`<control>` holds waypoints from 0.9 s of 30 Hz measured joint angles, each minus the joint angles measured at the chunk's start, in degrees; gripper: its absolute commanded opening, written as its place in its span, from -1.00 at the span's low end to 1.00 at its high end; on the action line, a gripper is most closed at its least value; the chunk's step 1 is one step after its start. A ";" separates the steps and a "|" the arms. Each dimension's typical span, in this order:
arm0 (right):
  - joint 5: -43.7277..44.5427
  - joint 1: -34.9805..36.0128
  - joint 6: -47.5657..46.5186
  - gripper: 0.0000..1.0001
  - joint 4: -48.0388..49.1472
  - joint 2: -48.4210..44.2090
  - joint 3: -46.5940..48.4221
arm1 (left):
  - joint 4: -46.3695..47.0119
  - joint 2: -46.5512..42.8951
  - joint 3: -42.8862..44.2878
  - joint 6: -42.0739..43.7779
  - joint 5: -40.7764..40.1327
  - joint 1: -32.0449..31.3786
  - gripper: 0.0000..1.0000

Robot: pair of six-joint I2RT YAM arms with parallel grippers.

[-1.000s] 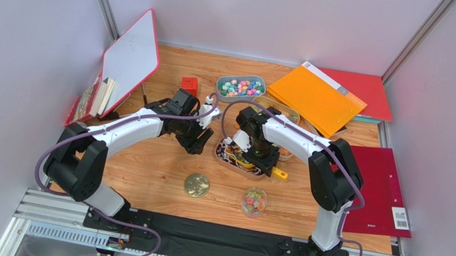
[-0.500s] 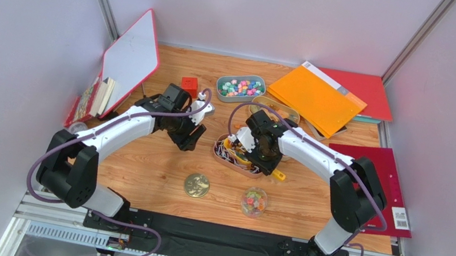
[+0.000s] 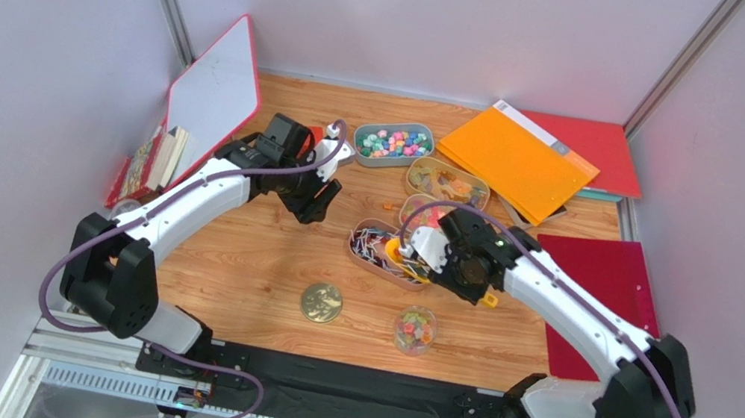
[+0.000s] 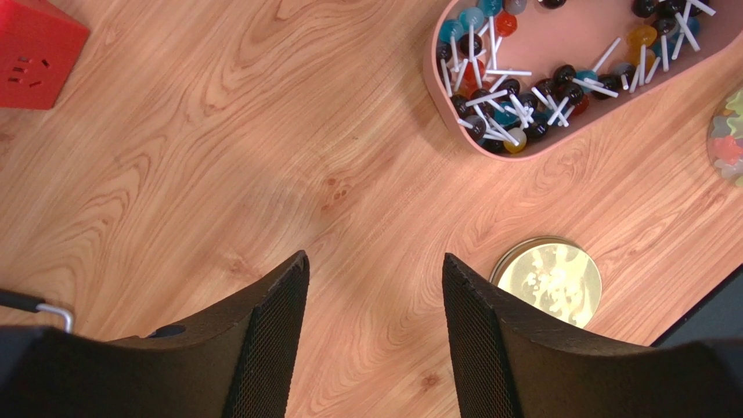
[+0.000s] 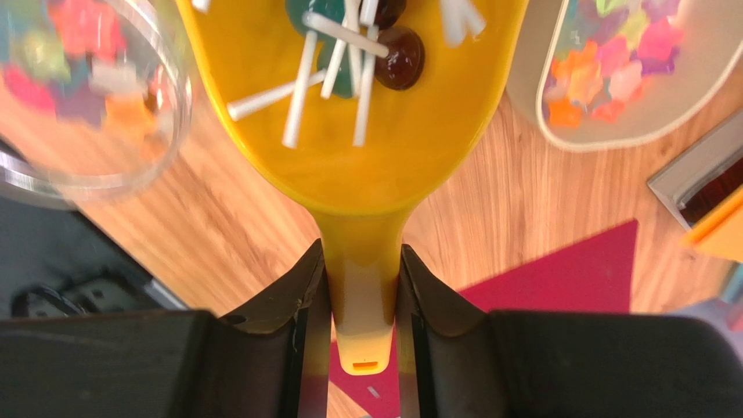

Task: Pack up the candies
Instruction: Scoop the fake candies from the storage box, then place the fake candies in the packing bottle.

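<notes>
My right gripper [image 5: 362, 261] is shut on the handle of a yellow scoop [image 5: 366, 139] that carries a few stick lollipops [image 5: 397, 59]. In the top view it [image 3: 457, 277] hovers at the right end of the pink tray [image 3: 367, 233] of lollipops. A clear round jar [image 3: 415, 330] with coloured gummies stands just nearer; it also shows in the right wrist view [image 5: 87, 87]. My left gripper [image 4: 375, 270] is open and empty over bare wood, left of the pink tray [image 4: 436, 78]. A grey tray [image 3: 394, 145] holds pink, green and blue candies.
A gold lid [image 3: 322, 302] lies near the front edge. A red cube [image 4: 35, 48] sits behind the left gripper. Two clear trays of gummies [image 3: 446, 182] stand behind the right gripper. Orange and red folders [image 3: 516, 159] lie at the back right, a whiteboard [image 3: 214, 97] leans far left.
My right gripper has lifted the scoop with lollipops a little, still at the right end of the pink tray. My left gripper has risen a little and moved slightly back.
</notes>
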 measured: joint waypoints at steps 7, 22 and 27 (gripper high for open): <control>2.82 -0.17 -8.68 -1.00 -8.41 -13.00 -3.78 | -0.13 0.00 0.63 0.24 0.04 -0.02 0.26; 14.49 0.85 -20.70 -1.00 -19.74 -15.61 -5.77 | 0.61 0.00 0.52 0.24 0.02 -0.02 0.25; 17.94 3.37 -23.23 -1.00 -20.37 -15.61 -5.77 | 1.73 -0.02 -0.26 0.20 -0.11 -0.02 0.25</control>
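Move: The loaded yellow scoop is already in the right hand, its blade above the lollipop tray. The round clear storage box lies about 8 cm back and 8 cm left of that hand, some 7 cm below. At about the same depth, the lollipop tray is 13 cm left and 4 cm ahead, the gummy tray 10 cm ahead and 6 cm left. From the left hand, the storage box is roughly 17 cm back, 19 cm right and 11 cm down. The scoop, still pinched by its handle, is carried off the lollipop tray by the right hand: about 10 cm right, with some 4 cm back and 4 cm up, the backward part coming early. Meanwhile the wrist turns counter-clockwise and swings its fingertips out to the right, each some 25 degrees, bringing the blade round and dipping it towards the storage box's right rim. ##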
